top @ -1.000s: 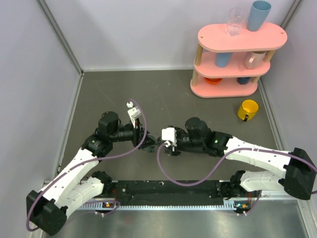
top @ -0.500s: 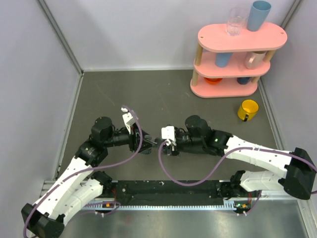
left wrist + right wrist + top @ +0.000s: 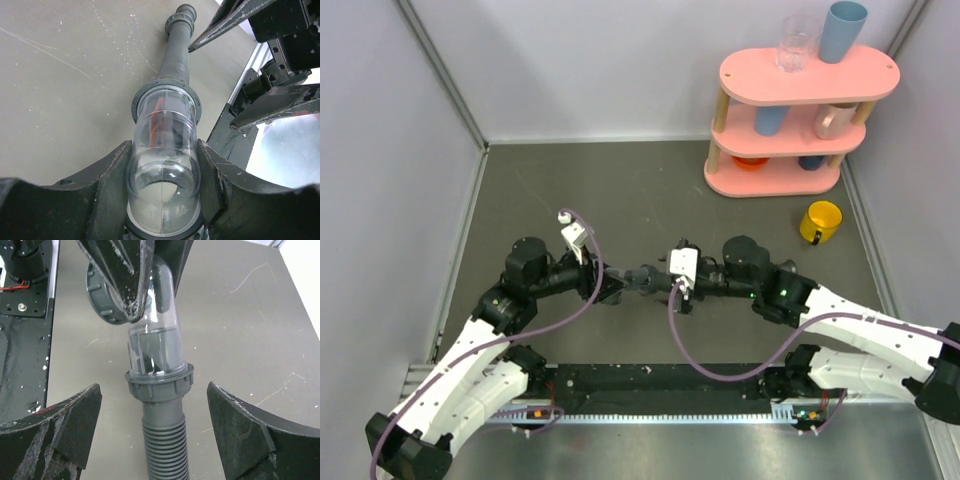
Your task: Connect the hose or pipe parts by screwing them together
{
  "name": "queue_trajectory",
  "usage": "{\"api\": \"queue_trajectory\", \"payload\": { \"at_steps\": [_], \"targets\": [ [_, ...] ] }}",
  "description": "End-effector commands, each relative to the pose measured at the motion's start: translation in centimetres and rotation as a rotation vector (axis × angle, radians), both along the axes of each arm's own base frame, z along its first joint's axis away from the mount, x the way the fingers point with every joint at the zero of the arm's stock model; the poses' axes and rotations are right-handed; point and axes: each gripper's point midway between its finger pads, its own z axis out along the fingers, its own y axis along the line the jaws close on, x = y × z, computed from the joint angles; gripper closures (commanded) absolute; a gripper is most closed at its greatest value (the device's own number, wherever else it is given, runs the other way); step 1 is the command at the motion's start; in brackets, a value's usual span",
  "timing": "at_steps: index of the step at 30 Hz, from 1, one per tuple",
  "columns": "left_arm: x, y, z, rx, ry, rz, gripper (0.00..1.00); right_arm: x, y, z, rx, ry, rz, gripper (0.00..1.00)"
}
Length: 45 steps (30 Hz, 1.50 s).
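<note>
A clear elbow fitting (image 3: 162,165) sits clamped between the dark fingers of my left gripper (image 3: 164,150), which is shut on it. A grey ring nut (image 3: 166,95) joins the elbow to the ribbed grey hose (image 3: 177,55), which runs away above the table to its far cuff (image 3: 184,20). In the right wrist view the same ring nut (image 3: 159,385) and hose (image 3: 164,445) lie between the wide-apart jaws of my right gripper (image 3: 154,390), which is open and touches neither. From above, the joined parts (image 3: 642,277) span the gap between the left gripper (image 3: 608,284) and the right gripper (image 3: 658,281).
A pink three-tier shelf (image 3: 800,110) with cups and a glass stands at the back right, a yellow mug (image 3: 821,221) in front of it. A black rail (image 3: 660,382) runs along the near edge. Purple cables (image 3: 705,368) loop from both wrists.
The right gripper has opened wider, let go of the nut and drawn back to the right. The left wrist has turned a little with the elbow still in it.
</note>
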Motion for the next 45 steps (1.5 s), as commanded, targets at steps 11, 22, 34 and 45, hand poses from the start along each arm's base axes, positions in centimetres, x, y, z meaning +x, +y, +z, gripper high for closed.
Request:
{"api": "queue_trajectory", "payload": {
  "at_steps": [11,22,34,45],
  "targets": [
    [0.4,-0.4,2.8,-0.124,0.062,-0.015,1.00,-0.6,0.6,0.2,0.070,-0.018,0.046,0.21],
    [0.2,-0.4,3.1,-0.144,0.071,-0.020,1.00,-1.0,2.0,-1.7,0.027,0.060,0.100,0.23],
    [-0.2,-0.8,4.1,-0.193,0.044,-0.050,1.00,-1.5,3.7,-4.3,-0.028,0.156,0.168,0.22],
    [-0.1,-0.5,4.6,-0.195,0.010,-0.032,1.00,-0.7,5.1,-6.1,-0.093,0.222,0.166,0.17]
  ]
}}
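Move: About 5 cm to the right hand's left, level fore and aft and some 7 cm below it, sits the hose's dark collar. The clear elbow already held by the left hand runs on from it, its middle roughly 8 cm left of the right hand, 1 cm back and 4 cm below. The hose's free end lies around 18 cm right, 5 cm farther out and 18 cm down. From the left hand the collar is about 5 cm right, 1 cm forward and 5 cm below. Sinking about 8 cm in all, the right hand first drops a little with a slight draw back, then slants left some 4 cm and down towards the collar, tipping its fingers lower, until the open fingers straddle it. The left hand keeps its grip on the clear elbow nearly in place, rolling it roughly 12 degrees about the left-right line. ##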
